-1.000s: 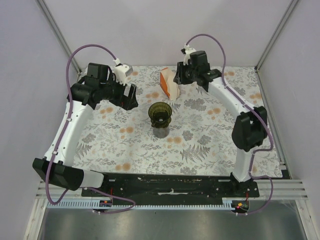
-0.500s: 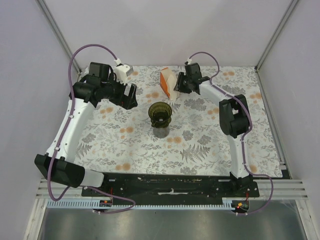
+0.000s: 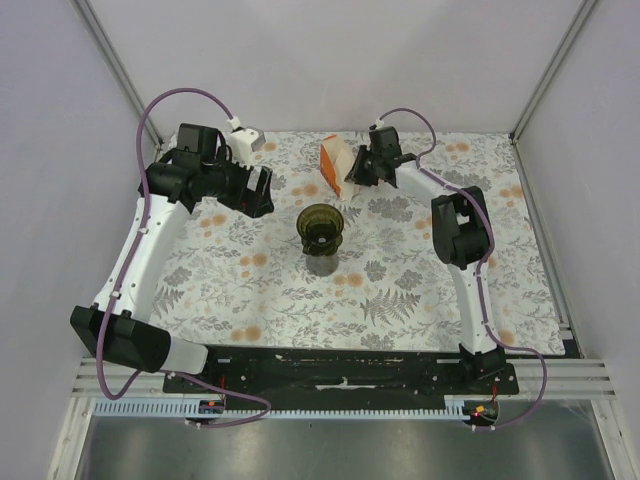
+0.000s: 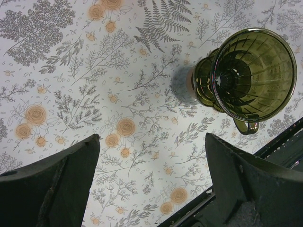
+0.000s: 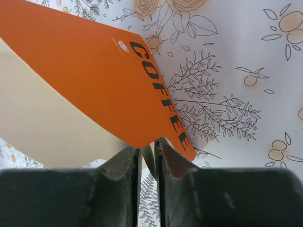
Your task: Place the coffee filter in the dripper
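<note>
The dark green dripper (image 3: 320,228) stands on its grey base at the table's middle; it also shows in the left wrist view (image 4: 253,71), with nothing in it. My right gripper (image 3: 352,178) is at the lower edge of the orange-and-cream pack (image 3: 337,165) at the back. In the right wrist view the gripper (image 5: 147,144) is nearly closed under the pack (image 5: 94,80), pinching a thin pale sheet edge, the coffee filter (image 5: 148,150). Most of the filter is visible. My left gripper (image 3: 262,192) hangs open and empty left of the dripper (image 4: 151,142).
The floral tablecloth (image 3: 400,290) covers the table. White walls and metal posts enclose it on three sides. The black rail (image 3: 340,365) with the arm bases runs along the near edge.
My right arm has folded and lowered its gripper down to the pack's lower edge. The left arm and the dripper have not moved.
</note>
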{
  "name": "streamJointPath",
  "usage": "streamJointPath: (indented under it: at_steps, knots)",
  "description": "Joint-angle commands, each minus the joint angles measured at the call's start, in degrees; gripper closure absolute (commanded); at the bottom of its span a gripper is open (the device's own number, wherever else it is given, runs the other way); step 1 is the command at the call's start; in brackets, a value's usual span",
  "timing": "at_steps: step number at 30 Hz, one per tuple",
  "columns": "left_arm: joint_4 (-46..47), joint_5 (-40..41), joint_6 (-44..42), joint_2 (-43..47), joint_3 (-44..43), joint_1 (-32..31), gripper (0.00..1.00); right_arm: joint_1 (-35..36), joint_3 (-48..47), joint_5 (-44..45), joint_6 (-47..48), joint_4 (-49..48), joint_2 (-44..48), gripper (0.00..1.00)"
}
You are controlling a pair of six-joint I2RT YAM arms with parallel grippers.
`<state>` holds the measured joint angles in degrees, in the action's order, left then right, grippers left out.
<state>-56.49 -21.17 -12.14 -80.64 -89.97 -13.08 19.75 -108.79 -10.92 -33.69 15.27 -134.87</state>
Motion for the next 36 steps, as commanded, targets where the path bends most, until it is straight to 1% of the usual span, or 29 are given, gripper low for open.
streamJointPath:
  at_steps: [1, 2, 4, 5, 8, 10, 13, 20, 23, 27, 29, 32, 34, 36]
  knots:
    - [0.85, -1.68, -2.01, -0.48, -2.14, 0.42, 0.04, -0.15, -2.48, -2.0, -0.24, -1.91, 0.83, 0.83]
    - [0.85, -1.68, -2.1, -0.39, -2.14, 0.43, 0.04, -0.06, -2.22, -1.92, 0.29, -1.91, 1.36, 0.87]
    - [0.85, -1.68, -2.1, -0.31, -2.14, 0.6, 0.04, -0.06, -1.43, -1.91, 1.52, -1.99, 2.58, 0.97]
    - [0.85, -1.68, -2.1, -0.31, -2.14, 0.51, 0.04, -0.06, -0.81, -1.91, 2.22, -2.17, 3.38, 1.0]
    - [0.85, -1.68, -2.18, -0.39, -2.22, 0.6, 0.04, 0.03, 1.47, -2.79, 4.94, -3.22, 6.54, 1.0]
    - [0.86, -1.68, -2.1, -0.22, -2.4, 0.69, 0.04, 0.03, 5.06, -3.49, 7.14, -5.5, 10.05, 1.0]
    - [0.85, -1.86, -2.18, -0.22, -2.57, 0.77, 0.03, 0.46, 9.73, -3.23, 11.61, -7.7, 16.99, 1.0]
    - [0.77, -2.91, -3.15, 0.83, -3.45, 0.78, 0.03, 0.56, 20.18, -2.88, 24.89, -6.74, 35.52, 1.0]
    - [-0.28, -5.36, -4.11, 1.1, -5.03, 0.78, 0.03, 0.55, 23.97, -9.1, 31.91, -5.34, 42.91, 1.0]
    - [-1.69, -12.91, -5.26, 1.89, -7.93, 0.69, 0.03, 1.08, 28.45, -18.77, 40.18, -3.23, 52.58, 1.0]
    - [-2.31, -16.52, -5.09, 2.07, -9.6, 0.51, 0.03, 2.39, 31.17, -23.34, 45.09, -2.35, 58.03, 1.0]
    - [-3.8, -21.79, -6.13, 2.85, -11.45, -0.27, 0.03, 6.26, 34.78, -28.18, 53.97, -1.82, 65.06, 1.0]
    - [-4.06, -22.78, -7.71, 4.35, -11.45, -2.37, 0.03, 8.19, 36.19, -31.95, 56.1, -1.64, 68.23, 1.0]
    - [-5.29, -20.25, -10.61, 5.32, -11.63, -8.42, 0.03, 9.43, 35.76, -35.56, 55.58, -1.03, 69.82, 1.0]
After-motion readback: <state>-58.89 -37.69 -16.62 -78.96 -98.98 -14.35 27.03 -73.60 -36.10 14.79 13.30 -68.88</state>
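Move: The right hand is down at the filter pack, its part-open fingers already around the near edge of a paper filter whose middle lies some 4 cm ahead and 3 cm left, at about finger height. The pack's middle is about 5 cm ahead and 4 cm left. The dripper stands about 25 cm back, 8 cm left and 11 cm higher. From the left hand the filter is roughly 27 cm ahead, 19 cm right and 21 cm below; the dripper is about level with it, 14 cm right and 10 cm below. The right fingers shut on the paper filter's edge and keep it pinched, pulling it out of the pack as the hand climbs about 30 cm and draws back some 26 cm towards the dripper, the wrist tipping the fingers up and swinging counter-clockwise. Late on, the open left hand rises some 7 cm, easing right and back. ##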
